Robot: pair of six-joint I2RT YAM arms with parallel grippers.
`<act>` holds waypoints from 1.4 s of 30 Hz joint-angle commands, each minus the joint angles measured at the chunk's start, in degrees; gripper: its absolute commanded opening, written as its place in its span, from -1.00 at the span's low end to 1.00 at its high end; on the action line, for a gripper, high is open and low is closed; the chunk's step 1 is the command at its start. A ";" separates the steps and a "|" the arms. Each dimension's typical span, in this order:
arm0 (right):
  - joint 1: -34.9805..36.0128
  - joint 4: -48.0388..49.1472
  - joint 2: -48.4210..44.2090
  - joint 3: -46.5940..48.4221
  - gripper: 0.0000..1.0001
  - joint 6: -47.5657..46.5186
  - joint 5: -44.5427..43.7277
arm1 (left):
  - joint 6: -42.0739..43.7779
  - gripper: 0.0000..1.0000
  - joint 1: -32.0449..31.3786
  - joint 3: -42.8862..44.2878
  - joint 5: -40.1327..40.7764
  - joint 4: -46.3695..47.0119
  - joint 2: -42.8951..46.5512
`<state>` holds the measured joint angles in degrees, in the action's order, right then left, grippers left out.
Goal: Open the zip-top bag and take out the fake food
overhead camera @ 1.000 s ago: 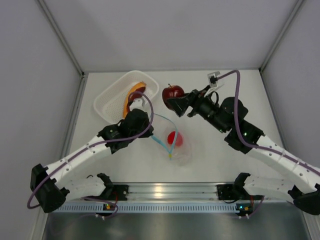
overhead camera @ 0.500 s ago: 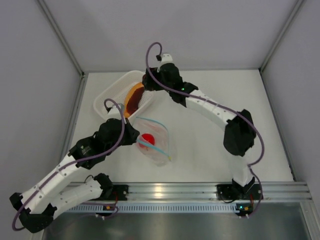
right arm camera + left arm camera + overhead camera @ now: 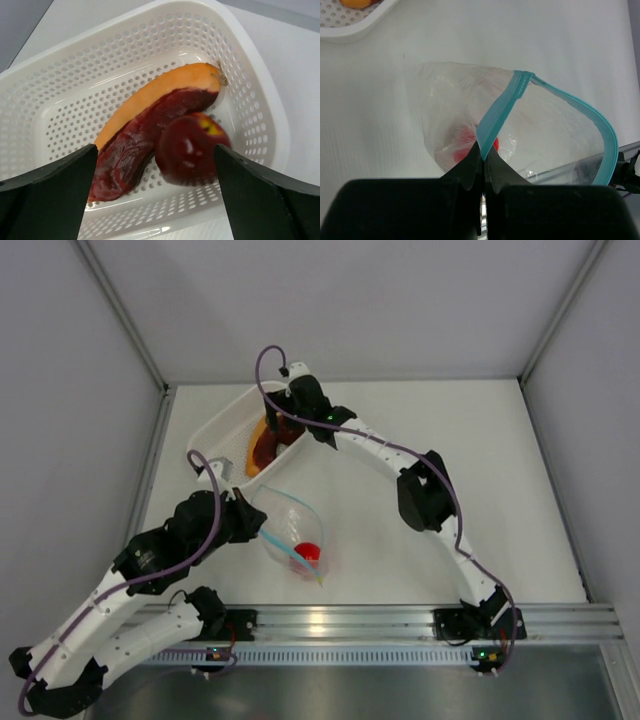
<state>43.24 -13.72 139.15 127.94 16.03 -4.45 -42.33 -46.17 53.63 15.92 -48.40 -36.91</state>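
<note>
The clear zip-top bag (image 3: pixel 455 100) hangs open, its light blue zip strip (image 3: pixel 502 107) pinched between the jaws of my left gripper (image 3: pixel 483 150), which is shut on it. A red ball of fake food (image 3: pixel 462 142) lies inside the bag (image 3: pixel 285 525), low down (image 3: pixel 308 553). My right gripper (image 3: pixel 155 150) stands wide open above the white perforated basket (image 3: pixel 250 100). A dark red apple-like piece (image 3: pixel 192 150), blurred, sits free between the fingers, next to an orange crescent slice (image 3: pixel 145 97) with a dark red face.
The basket (image 3: pixel 222 420) stands at the back left near the left wall. My right arm (image 3: pixel 420 490) stretches across the middle of the table. A metal rail (image 3: pixel 330 620) runs along the near edge.
My right arm carried the dark red piece from mid-table over the basket and opened; the piece now lies loose in the basket. My left arm drew the bag toward the near left.
</note>
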 commanded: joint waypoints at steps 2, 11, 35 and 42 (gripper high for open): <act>0.96 2.46 -10.70 -0.13 0.99 -3.55 -2.22 | -1.18 -1.00 0.03 1.48 1.13 -0.29 -0.19; -1.14 4.15 -36.11 -22.47 0.55 5.31 14.72 | -5.75 -1.00 0.03 2.45 5.34 -0.03 -0.53; 29.00 -12.12 -47.77 -39.53 -0.45 8.84 -13.12 | -18.23 -1.00 0.03 -0.19 9.04 0.06 -2.38; 28.56 -11.07 -39.41 -36.54 -0.49 9.71 -19.80 | -18.32 -1.00 0.03 -0.71 5.09 0.59 -1.59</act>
<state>71.42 -26.35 98.24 87.13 24.45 -19.00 -59.96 -46.17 53.58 23.31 -48.60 -39.35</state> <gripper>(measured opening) 0.258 0.021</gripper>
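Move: The red food still in the bag lies some 34 cm back and 6 cm to the right of the empty right hand, 10 cm lower. Above it the bag's mouth gapes, about 33 cm back, 5 cm right. The dark red fruit is right under the hand, 6 cm down, with the long food 3 cm back and 7 cm left. From the left hand, the red food is level, 6 cm right, 18 cm below. The right hand arcs up and about 30 cm back, then sinks to the bag's mouth, fingers narrowing to a quarter. ##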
